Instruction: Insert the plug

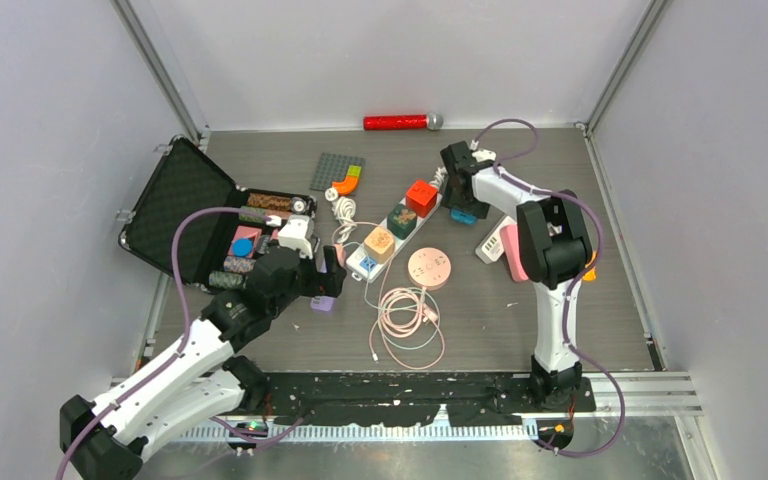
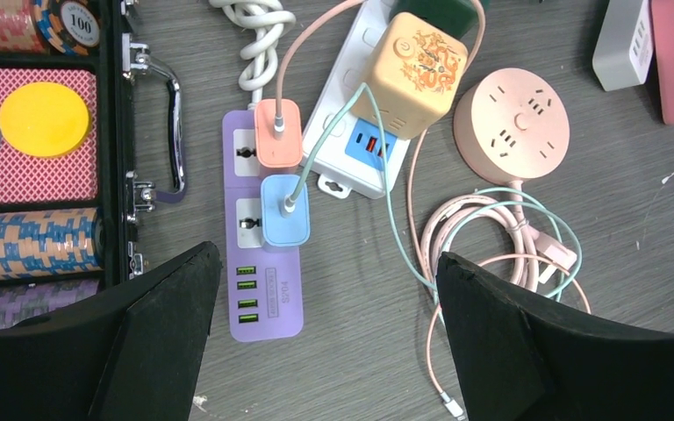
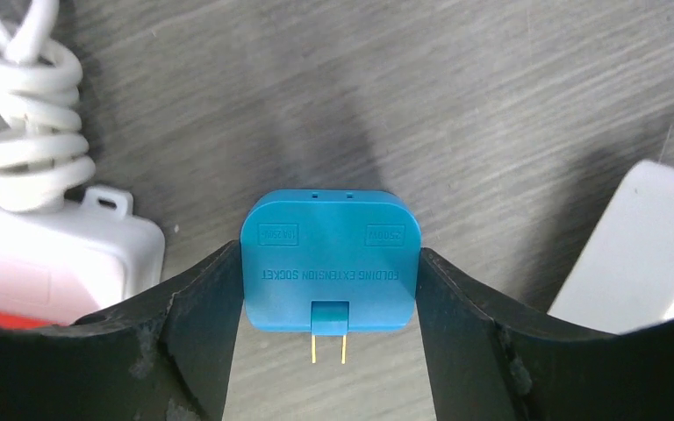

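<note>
The plug (image 3: 329,263) is a flat blue folding one with two thin gold prongs pointing toward the bottom of the right wrist view. My right gripper (image 3: 327,263) is shut on it, a black finger pressed on each side, just above the grey tabletop. Seen from above, the blue plug (image 1: 464,215) hangs beside the far end of the white power strip (image 1: 355,264), which carries red, green and orange cube adapters. That white power strip (image 3: 53,254) shows at the left of the right wrist view. My left gripper (image 2: 326,254) is open and empty over a purple power strip (image 2: 263,298).
A round pink socket (image 1: 429,268) and coiled pink cable (image 1: 407,318) lie mid-table. At the left stands an open black case (image 1: 190,215) of poker chips. A white adapter (image 1: 490,243) and a pink box (image 1: 513,250) sit by the right arm. A red microphone (image 1: 400,122) lies at the back.
</note>
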Motion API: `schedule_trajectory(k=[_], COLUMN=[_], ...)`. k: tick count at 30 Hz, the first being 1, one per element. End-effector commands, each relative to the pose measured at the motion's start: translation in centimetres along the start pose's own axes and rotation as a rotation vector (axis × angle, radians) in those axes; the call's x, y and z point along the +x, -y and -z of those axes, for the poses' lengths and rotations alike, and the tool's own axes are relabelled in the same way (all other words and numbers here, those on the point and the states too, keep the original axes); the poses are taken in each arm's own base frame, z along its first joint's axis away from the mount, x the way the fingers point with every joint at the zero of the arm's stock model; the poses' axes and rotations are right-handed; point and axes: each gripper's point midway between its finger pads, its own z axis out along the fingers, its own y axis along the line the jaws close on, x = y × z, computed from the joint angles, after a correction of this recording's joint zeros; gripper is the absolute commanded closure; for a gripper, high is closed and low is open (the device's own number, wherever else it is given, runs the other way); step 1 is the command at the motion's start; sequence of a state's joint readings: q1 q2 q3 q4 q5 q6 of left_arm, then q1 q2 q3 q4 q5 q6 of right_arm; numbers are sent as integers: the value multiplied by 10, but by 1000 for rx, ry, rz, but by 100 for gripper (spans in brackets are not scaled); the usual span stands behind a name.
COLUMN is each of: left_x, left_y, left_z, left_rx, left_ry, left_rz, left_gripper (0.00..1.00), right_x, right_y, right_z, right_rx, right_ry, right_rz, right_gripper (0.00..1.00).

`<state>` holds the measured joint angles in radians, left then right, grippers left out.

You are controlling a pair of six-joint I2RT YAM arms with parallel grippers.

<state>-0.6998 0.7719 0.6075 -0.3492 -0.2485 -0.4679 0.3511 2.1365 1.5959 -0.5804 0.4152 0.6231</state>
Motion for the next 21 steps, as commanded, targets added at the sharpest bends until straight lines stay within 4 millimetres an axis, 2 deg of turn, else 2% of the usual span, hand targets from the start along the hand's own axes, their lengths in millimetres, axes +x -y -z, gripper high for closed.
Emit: schedule_trajectory(k=[1, 6, 9, 10, 11, 12, 13, 14, 15, 16, 17, 20, 21], left_x=[-32, -43, -54, -59, -65, -72, -78, -86, -92, -98, -104, -119, -123], left_y=[16, 28, 38, 41, 45, 49, 52, 56, 60, 65, 71, 93, 98], left_z=[6, 10, 14, 16, 18, 21, 23, 26, 28, 31, 33, 36, 35], left_rx=[62, 124, 168, 183, 196, 208, 218, 229, 242, 258, 281, 396, 425], left_ry=[78, 110, 142, 154, 166, 177, 186, 193, 191, 187, 177, 159, 153], left_rz=[6, -7, -5, -2, 3, 9, 16, 28, 38, 51, 59, 99, 119], left_gripper=[9, 9, 8, 8, 8, 8, 7, 7, 8, 8, 9, 10, 11], right_x=[-33, -45, -43, -44, -46, -38, -40, -32, -29, -23, -17, 12, 15], right_y=[-4, -3, -5, -4, -9, -11, -15, -19, -25, -27, -31, -43, -42], right_z=[41, 86, 113, 126, 149, 151, 175, 180, 206, 213, 238, 275, 288], right_rx=[-92, -212, -322, -374, -466, -516, -606, -665, -769, -817, -909, -1070, -1097], right_ry=[90, 146, 164, 197, 217, 226, 255, 260, 285, 304, 337, 393, 429], right_rz=[-55, -83, -81, -87, -71, -62, -34, -8, 50, 80, 155, 298, 331], right_gripper=[45, 45, 45, 45, 45, 45, 45, 45, 45, 46, 46, 46, 46])
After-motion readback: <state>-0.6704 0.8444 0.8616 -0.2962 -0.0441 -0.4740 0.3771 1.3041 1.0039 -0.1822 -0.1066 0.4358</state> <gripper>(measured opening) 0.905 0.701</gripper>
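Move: Between the right fingers, already gripped just above the table, is the blue plug. From that hand the red block on the white strip lies about 10 cm left and 3 cm farther out, and the green block some 14 cm left and 5 cm back. The round socket is roughly 16 cm back and 9 cm left. From the open left hand, the blue plug lies about 24 cm ahead, 30 cm right and 14 cm below. Lifting the pinched blue plug clear, the right hand rises about 18 cm while drawing back some 10 cm and, later, swinging left towards the other hand; its fingers tip upward, its left side rises and it turns counter-clockwise. The left hand, fingers still open, climbs about 11 cm, slowly at first, and eases right towards the plug, tipping up slightly. ##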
